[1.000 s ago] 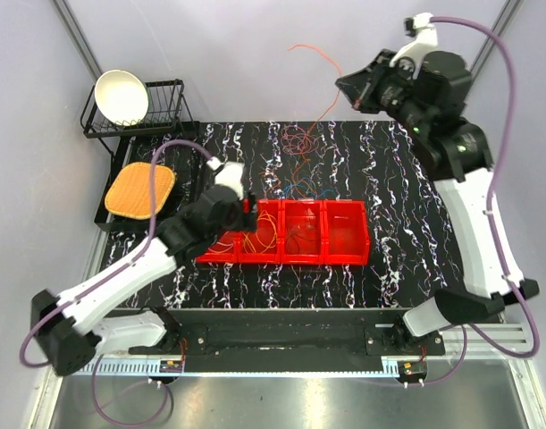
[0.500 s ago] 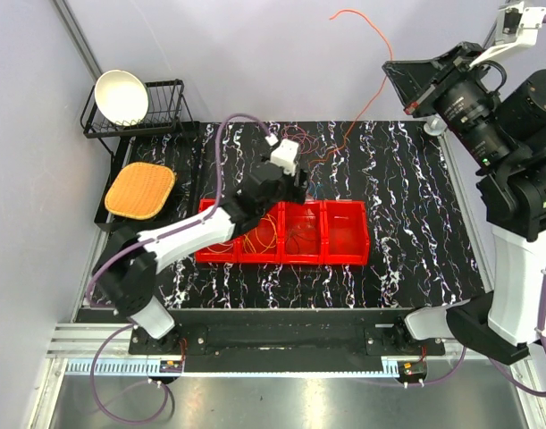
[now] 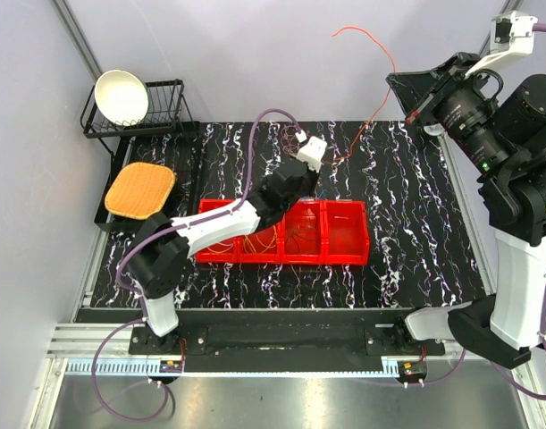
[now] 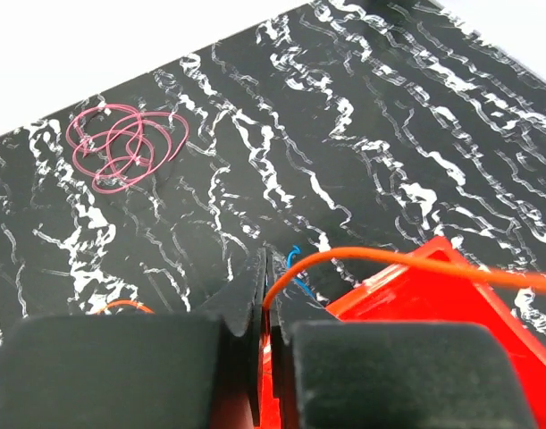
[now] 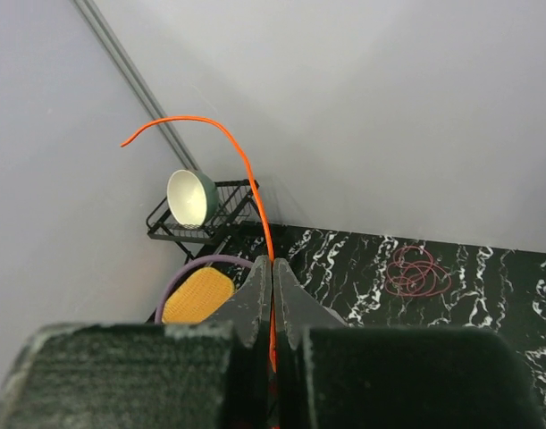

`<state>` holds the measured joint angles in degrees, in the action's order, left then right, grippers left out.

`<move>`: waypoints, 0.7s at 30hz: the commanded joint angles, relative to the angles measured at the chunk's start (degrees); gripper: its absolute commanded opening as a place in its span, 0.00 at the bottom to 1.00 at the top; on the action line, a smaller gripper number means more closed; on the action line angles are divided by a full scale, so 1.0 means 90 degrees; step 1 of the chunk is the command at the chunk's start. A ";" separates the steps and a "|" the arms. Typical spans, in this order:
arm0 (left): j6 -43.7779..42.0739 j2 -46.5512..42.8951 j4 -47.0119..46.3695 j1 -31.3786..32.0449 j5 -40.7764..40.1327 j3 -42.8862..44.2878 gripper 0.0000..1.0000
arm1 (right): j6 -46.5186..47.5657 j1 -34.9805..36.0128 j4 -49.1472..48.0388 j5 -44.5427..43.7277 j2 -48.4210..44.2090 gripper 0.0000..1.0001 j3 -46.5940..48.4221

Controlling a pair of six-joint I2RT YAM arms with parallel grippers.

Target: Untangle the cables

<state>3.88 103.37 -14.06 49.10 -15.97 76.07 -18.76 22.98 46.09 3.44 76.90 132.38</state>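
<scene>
One orange cable (image 3: 382, 100) runs slack through the air between both grippers. My right gripper (image 3: 396, 82) is high at the back right and shut on it (image 5: 273, 268); the cable's free end (image 5: 221, 130) arcs upward. My left gripper (image 3: 319, 174) reaches past the red bin's back edge and is shut on the same cable's lower part (image 4: 268, 268). A pink-red cable coil (image 4: 125, 147) lies on the mat farther back. A short blue cable (image 4: 295, 259) lies just ahead of the left fingertips. A thin orange-yellow cable loop (image 3: 257, 241) sits in a left compartment of the bin.
The red bin (image 3: 346, 234) with several compartments stands mid-mat on the black marbled mat (image 3: 415, 214). A wire rack holding a white bowl (image 3: 121, 96) stands at the back left, with an orange woven pad (image 3: 140, 189) in front of it.
My left arm swung from the bin's left end to behind the bin and closed on the orange cable. My right arm rose, lifting that cable off the mat.
</scene>
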 commanded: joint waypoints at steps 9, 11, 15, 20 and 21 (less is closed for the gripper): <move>-0.0636 -0.0616 0.1755 0.0277 -0.0610 0.2258 0.00 | 0.0191 0.0034 0.0065 -0.1055 -0.0020 0.00 -0.0656; -0.0655 -0.0675 0.2001 0.0315 -0.0521 0.2910 0.00 | 0.0171 0.0025 0.0045 -0.1221 0.0029 0.00 -0.0675; -0.1133 -0.0695 0.2070 0.0549 -0.0433 0.3850 0.00 | 0.0132 0.0025 -0.0052 -0.1515 0.0029 0.00 -0.0860; -0.1943 -0.0246 0.2237 0.0736 -0.0726 0.5373 0.00 | 0.0015 0.0025 -0.0130 -0.1710 -0.0068 0.00 -0.1308; -0.2003 -0.0207 0.2179 0.0745 -0.0765 0.5482 0.00 | 0.0005 0.0034 -0.0150 -0.1740 -0.0088 0.00 -0.1387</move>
<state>-7.84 101.08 6.59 54.87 -20.80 118.21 -17.87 22.98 46.87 -8.56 77.54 122.45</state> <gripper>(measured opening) 0.009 0.010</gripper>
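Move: The orange cable is already shut in both grippers; the left one's lift leads to the right gripper, some 39 cm above it, 13 cm back and 11 cm right. From the left hand the blue cable lies about 8 cm ahead, level sideways, and the rightmost red compartment 8 cm back and 9 cm right, both some 16 cm below. From the right hand, the left gripper's hold is 13 cm ahead, 11 cm left and 39 cm down. Keeping its pinch on the orange cable, the left hand hauls it almost straight up off the tangle by about 29 cm, slow at first and then fast, drawing back a little near the end as the fingers tip up some 20 degrees, to come up beside the right gripper. The right hand keeps its own pinch higher on the cable and eases down and forward to meet it, its fingers dipping slightly and turning clockwise. ##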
